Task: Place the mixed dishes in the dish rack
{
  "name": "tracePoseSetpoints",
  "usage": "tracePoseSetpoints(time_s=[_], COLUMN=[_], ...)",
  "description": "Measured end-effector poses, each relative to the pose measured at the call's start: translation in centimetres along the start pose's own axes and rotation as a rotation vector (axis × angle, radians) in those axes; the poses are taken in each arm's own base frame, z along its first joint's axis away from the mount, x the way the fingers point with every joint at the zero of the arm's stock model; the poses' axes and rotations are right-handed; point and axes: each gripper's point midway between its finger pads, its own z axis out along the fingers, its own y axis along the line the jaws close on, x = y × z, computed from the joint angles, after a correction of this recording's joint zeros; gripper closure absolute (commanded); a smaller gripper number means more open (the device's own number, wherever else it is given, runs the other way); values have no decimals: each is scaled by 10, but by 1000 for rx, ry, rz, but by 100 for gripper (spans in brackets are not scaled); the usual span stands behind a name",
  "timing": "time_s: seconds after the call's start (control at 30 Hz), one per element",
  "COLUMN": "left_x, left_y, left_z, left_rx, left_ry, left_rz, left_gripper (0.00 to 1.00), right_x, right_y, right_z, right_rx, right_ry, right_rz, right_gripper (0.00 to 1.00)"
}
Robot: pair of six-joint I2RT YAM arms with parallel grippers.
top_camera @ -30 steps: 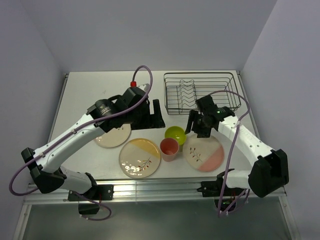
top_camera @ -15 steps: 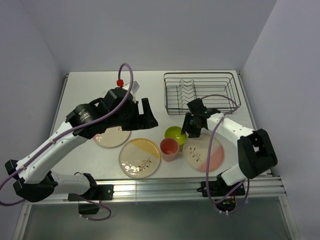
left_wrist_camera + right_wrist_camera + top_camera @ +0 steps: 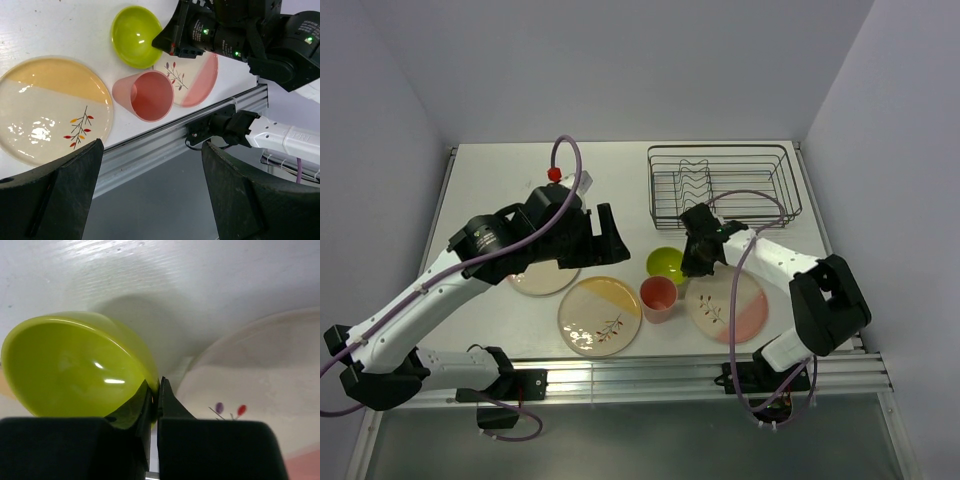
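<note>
The lime-green bowl is tilted at the table's middle. My right gripper is shut on its right rim, one finger inside and one outside. The pink cup stands just in front of the bowl. A yellow-segment plate lies to its left and a pink-segment plate to its right. A third plate is partly hidden under my left arm. My left gripper hangs open and empty above the table. The black wire dish rack stands at the back right.
The metal rail runs along the table's near edge. Grey walls close in the table at the back and on both sides. My right arm's forearm reaches over the pink-segment plate.
My right gripper has moved left onto the bowl's rim and shut on it, and the bowl now tilts. My left arm has drawn back to the left.
</note>
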Motion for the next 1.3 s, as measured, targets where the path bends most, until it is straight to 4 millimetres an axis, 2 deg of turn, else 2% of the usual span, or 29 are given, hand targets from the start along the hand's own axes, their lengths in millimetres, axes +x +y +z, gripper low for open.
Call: tracePoseSetpoints(time_s=[0.13, 0.23, 0.3, 0.5, 0.63, 0.83, 0.97, 1.3], left_x=[1, 0, -4, -19, -20, -17, -19, -23], left_y=[0, -1, -5, -24, -25, -24, -31, -41], left_z=[1, 4, 7, 26, 40, 56, 59, 60], left_rx=[-1, -3, -5, -8, -27, -48, -21, 18], left_ry=[2, 2, 3, 4, 22, 45, 37, 27], left_rz=[0, 2, 7, 49, 75, 81, 78, 75], left_gripper=[14, 13, 14, 14, 15, 16, 16, 17], right_x=[-10, -25, -37, -66, -67, -55, -48, -29], right_y=[-10, -13, -14, -6, -2, 7, 13, 25], right_z=[-8, -23, -42, -120, -159, -198, -209, -209], right_rx=[62, 96, 104, 30, -34, -128, -178, -226], right_ry=[-45, -102, -156, -319, -348, -322, -300, -230], right_rz=[-10, -17, -23, -38, -66, -113, -133, -192], right_gripper=[100, 100, 100, 100, 100, 100, 100, 100])
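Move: The right hand already pinches the right rim of the green bowl, whose middle is about 6 cm to its left and 1 ahead. The left hand's open fingers hang some 20 cm left, 9 back and 26 above. The pink cup is 8 cm left and 8 back, the pink-edged plate 10 right and 7 back. From the left hand the bowl lies 14 cm right, 9 ahead, 28 below; the cup 12 right, 1 ahead. Upwards, about 21 cm, the right hand lifts the bowl clear by its right rim, edging right and slightly forward at first, then easing back and left towards the left hand while its fingers tip forward some 20 degrees; the pinch holds. The left hand, fingers still wide open, goes right and a bit forward, about 8 cm, to meet the bowl. ##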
